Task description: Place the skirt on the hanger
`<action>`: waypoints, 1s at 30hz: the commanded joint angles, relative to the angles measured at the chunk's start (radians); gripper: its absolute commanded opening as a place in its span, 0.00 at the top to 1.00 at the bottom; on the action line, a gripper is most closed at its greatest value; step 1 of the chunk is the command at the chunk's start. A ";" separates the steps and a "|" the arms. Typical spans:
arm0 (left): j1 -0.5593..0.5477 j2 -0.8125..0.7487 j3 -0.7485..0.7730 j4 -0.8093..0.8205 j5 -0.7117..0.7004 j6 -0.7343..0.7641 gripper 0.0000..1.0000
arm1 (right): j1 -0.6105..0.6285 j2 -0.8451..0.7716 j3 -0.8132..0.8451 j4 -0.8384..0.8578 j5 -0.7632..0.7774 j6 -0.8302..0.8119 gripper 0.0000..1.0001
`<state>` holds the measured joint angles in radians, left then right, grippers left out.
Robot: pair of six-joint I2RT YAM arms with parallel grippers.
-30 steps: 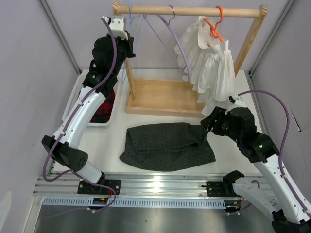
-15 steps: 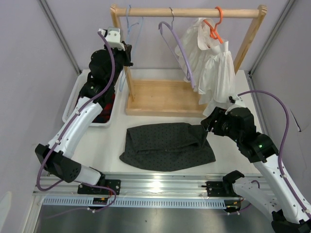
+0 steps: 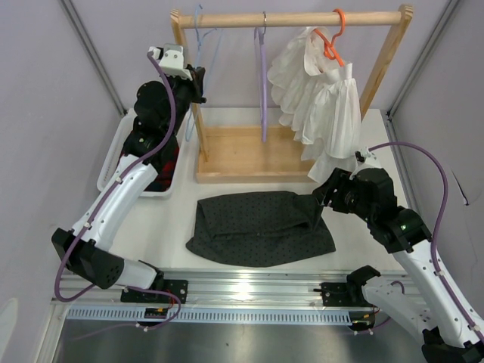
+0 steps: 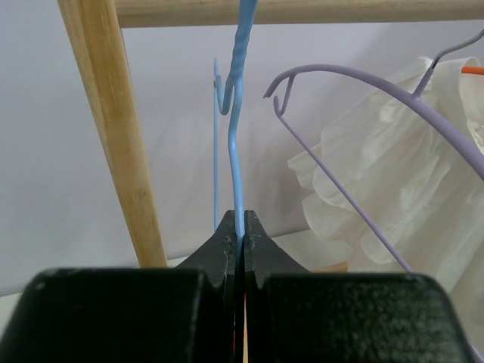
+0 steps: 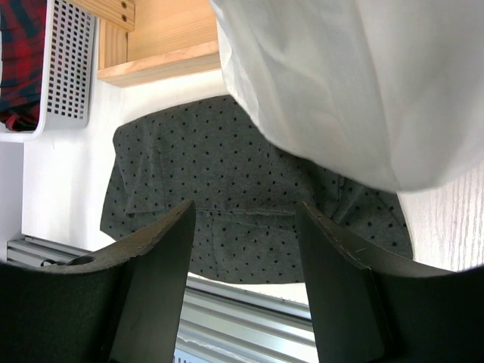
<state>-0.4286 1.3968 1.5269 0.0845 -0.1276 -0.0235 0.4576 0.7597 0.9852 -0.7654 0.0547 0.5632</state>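
The skirt (image 3: 257,227) lies flat on the table, dark with tiny dots, between the two arm bases; the right wrist view shows it (image 5: 227,174) below my fingers. The hanger (image 3: 215,47), thin pale-blue wire, hangs at the left end of the wooden rail. My left gripper (image 3: 197,85) is shut on its lower wire; in the left wrist view the blue wire (image 4: 237,121) rises straight out of the shut gripper (image 4: 238,219) toward the rail. My right gripper (image 3: 318,198) hovers over the skirt's right edge, and it stands open (image 5: 246,215) with nothing between its fingers.
The wooden rack (image 3: 295,17) stands on its base board (image 3: 242,155) at the back. A lilac hanger (image 3: 262,83) hangs mid-rail. A white ruffled garment (image 3: 321,98) on an orange hanger (image 3: 333,41) hangs at the right, close above my right arm. A white basket (image 3: 115,155) holds plaid cloth (image 3: 168,162).
My left gripper has drawn slightly toward the front with the blue hanger. The lilac hanger has swung round to hang edge-on, and the white garment has swayed. The right arm has stayed still.
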 commanded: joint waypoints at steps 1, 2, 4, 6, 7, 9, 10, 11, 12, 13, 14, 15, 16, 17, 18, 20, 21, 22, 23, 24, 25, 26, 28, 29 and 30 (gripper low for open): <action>0.007 -0.016 0.050 0.057 0.031 0.020 1.00 | -0.007 -0.014 0.000 0.011 -0.004 -0.020 0.38; 0.007 -0.015 0.056 0.048 0.029 0.020 1.00 | -0.007 -0.014 0.001 0.009 -0.003 -0.022 0.38; 0.007 -0.030 0.047 0.037 0.037 0.020 1.00 | -0.010 -0.019 0.000 0.006 -0.003 -0.023 0.38; 0.007 -0.047 0.018 0.046 0.045 0.020 1.00 | -0.010 -0.022 -0.002 0.006 -0.001 -0.023 0.39; 0.007 -0.053 0.009 0.044 0.045 0.020 1.00 | -0.013 -0.023 -0.003 0.008 -0.003 -0.023 0.38; 0.005 -0.064 0.006 0.015 0.055 0.020 1.00 | -0.013 -0.020 -0.006 0.008 -0.007 -0.025 0.38; 0.007 -0.070 -0.007 0.011 0.059 0.020 1.00 | -0.011 -0.019 -0.006 0.008 -0.007 -0.025 0.39; 0.007 -0.088 -0.025 0.009 0.062 0.020 1.00 | -0.013 -0.019 -0.008 0.009 -0.007 -0.025 0.39; 0.007 -0.099 -0.037 0.011 0.063 0.020 1.00 | -0.013 -0.019 -0.008 0.011 -0.006 -0.023 0.38; 0.007 -0.113 -0.060 0.014 0.068 0.020 1.00 | -0.014 -0.019 -0.006 0.011 -0.006 -0.026 0.39; 0.007 -0.139 -0.083 0.015 0.071 0.020 1.00 | -0.014 -0.020 -0.006 0.009 -0.003 -0.026 0.38; 0.005 -0.151 -0.089 0.011 0.071 0.020 1.00 | -0.016 -0.020 -0.005 0.009 -0.003 -0.026 0.38; 0.007 -0.162 -0.105 -0.006 0.075 0.020 1.00 | -0.017 -0.020 -0.005 0.011 -0.003 -0.028 0.38; 0.007 -0.171 -0.117 -0.017 0.080 0.020 1.00 | -0.017 -0.020 -0.003 0.009 -0.003 -0.032 0.38; 0.007 -0.191 -0.123 -0.029 0.082 0.017 1.00 | -0.019 -0.019 -0.003 0.009 -0.001 -0.034 0.38; 0.005 -0.212 -0.152 -0.069 0.077 0.008 1.00 | -0.022 -0.014 -0.003 0.009 -0.001 -0.037 0.38; 0.005 -0.238 -0.162 -0.077 0.075 0.001 1.00 | -0.023 -0.010 -0.002 0.009 0.000 -0.039 0.39; 0.005 -0.254 -0.187 -0.078 0.078 -0.004 1.00 | -0.025 -0.008 -0.002 0.009 0.000 -0.040 0.39; 0.005 -0.268 -0.207 -0.113 0.092 -0.010 1.00 | -0.027 -0.007 -0.002 0.009 0.002 -0.043 0.38; 0.005 -0.278 -0.211 -0.133 0.100 -0.013 1.00 | -0.028 -0.003 0.000 0.011 0.002 -0.045 0.39; 0.005 -0.291 -0.215 -0.158 0.105 -0.016 1.00 | -0.030 -0.002 0.001 0.009 0.002 -0.048 0.38; 0.005 -0.297 -0.223 -0.181 0.105 -0.018 1.00 | -0.031 0.001 0.001 0.009 0.002 -0.051 0.38; 0.005 -0.309 -0.229 -0.258 0.095 -0.042 1.00 | -0.033 0.012 0.001 0.006 0.005 -0.057 0.38; 0.005 -0.323 -0.232 -0.290 0.080 -0.070 1.00 | -0.036 0.015 0.000 0.002 0.010 -0.059 0.38; 0.005 -0.331 -0.235 -0.351 0.077 -0.085 1.00 | -0.036 0.021 -0.002 0.002 0.010 -0.062 0.38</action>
<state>-0.4286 1.1015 1.3022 -0.1352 -0.0486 -0.0498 0.4282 0.7708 0.9783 -0.7673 0.0555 0.5320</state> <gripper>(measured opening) 0.027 0.614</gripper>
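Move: The left hand, with the blue hanger pinched and its hook still at the rack's crossbar, has the grey skirt about 20 cm back, 17 cm to its right and some 46 cm below. The rack's left post is about 8 cm ahead and 4 cm to the left; the purple hanger hangs 14 cm to the right, 5 cm ahead, about level. For the right hand the skirt lies 18 cm left, barely ahead, 24 cm down. Still pinching the blue hanger, the left hand eases up half a centimetre to clear the hook from the crossbar, then draws back about 8 cm from the rack, sinking roughly 5 cm below where it began, towards the skirt. It drifts slightly left, and near the end the wrist tips the fingers down some 5–10 degrees. ##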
